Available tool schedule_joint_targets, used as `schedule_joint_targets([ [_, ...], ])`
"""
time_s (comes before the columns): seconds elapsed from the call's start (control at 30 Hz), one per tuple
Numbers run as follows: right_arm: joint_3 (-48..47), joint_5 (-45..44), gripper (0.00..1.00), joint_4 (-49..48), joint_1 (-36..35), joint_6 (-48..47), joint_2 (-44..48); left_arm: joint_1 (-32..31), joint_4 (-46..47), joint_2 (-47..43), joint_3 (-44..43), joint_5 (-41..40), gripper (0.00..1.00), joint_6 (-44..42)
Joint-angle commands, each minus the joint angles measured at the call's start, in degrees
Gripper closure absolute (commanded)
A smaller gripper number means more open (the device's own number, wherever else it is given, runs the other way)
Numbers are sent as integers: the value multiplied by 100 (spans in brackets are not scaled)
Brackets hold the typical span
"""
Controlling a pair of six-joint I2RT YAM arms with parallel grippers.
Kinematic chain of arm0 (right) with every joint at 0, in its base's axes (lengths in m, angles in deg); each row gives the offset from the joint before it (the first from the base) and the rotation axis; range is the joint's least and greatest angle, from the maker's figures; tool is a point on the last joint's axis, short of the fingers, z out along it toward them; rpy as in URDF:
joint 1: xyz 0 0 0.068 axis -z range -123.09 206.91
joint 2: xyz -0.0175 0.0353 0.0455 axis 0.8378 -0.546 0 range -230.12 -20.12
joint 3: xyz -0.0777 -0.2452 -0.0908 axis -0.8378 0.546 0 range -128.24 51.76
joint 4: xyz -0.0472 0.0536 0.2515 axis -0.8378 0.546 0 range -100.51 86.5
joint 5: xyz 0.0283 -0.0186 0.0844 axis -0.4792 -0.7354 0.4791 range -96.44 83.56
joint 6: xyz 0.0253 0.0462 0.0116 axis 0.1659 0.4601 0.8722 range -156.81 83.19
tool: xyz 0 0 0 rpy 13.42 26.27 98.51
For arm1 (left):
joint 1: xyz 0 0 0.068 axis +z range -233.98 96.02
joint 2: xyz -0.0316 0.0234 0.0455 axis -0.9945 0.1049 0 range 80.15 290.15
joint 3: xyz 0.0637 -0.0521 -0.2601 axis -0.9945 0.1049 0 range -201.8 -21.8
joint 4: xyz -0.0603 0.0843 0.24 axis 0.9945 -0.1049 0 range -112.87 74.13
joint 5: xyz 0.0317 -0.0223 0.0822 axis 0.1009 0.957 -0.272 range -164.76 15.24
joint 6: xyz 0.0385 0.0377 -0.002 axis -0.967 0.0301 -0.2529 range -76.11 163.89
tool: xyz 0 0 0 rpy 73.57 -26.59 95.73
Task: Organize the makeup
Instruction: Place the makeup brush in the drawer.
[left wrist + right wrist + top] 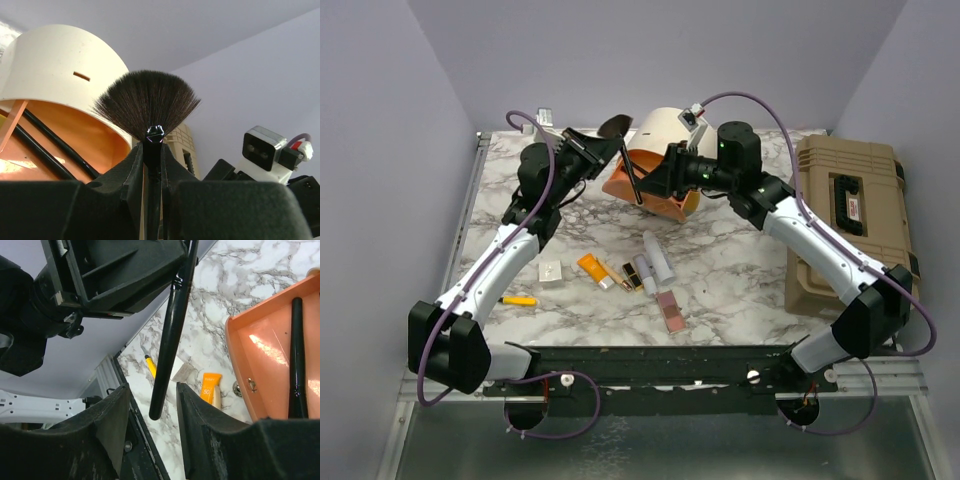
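My left gripper (598, 152) (152, 155) is shut on a black fan brush (614, 127) (146, 102), just under its bristles. The brush's black handle (170, 340) slants down from there, and its end hangs between the jaws of my right gripper (647, 186) (152, 395). Those jaws are open, with a gap on each side of the handle. On the marble below lie the rest of the makeup: a white square compact (551, 271), an orange tube (592, 268) (210, 387), gold-black lipsticks (631, 275), white tubes (658, 258) and a pink palette (671, 311).
The cream cylindrical case (660, 135) (55, 60) lies open behind the brush, with black brush handles (296, 355) in its orange inside (270, 355). A tan toolbox (848, 215) stands at the right. A small yellow item (519, 299) lies near the left arm.
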Motion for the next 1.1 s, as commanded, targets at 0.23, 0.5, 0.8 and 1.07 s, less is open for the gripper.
schedule_joint_targets([
  [0.23,-106,280,61,-366,-26,333,-281,-59,524,-69,71,-48,100,399],
  [0.5,-179,394,74,-423,-26,444,-383,-61,598,-95,184,-137,100,439],
  [0.8,-72,-280,93,-191,-24,157,-80,-67,729,-141,259,-8,83,72],
  [1.07,-209,-588,99,84,-25,-39,-24,-56,626,-114,306,126,39,-27],
])
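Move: The lower end of the brush handle hangs almost between my right hand's open fingers, roughly 1 cm ahead, 2 cm left and 1 cm lower. The open drawer lies about 9 cm ahead of my right hand and 15 cm below it, with the white organizer body some 18 cm ahead and 5 cm right, also about 15 cm below. My left hand already holds the brush near its head; that handle end is about 8 cm back, 5 cm right and 5 cm down from it. My right hand eases about 1 cm left and down around the lower handle and closes to pinch it, then drifts forward and back to the right, ending some 1.5 cm ahead and lower. My left hand rises about 1 cm, steadies the brush near its head until the right has its grip, then opens to about half and lets go. ##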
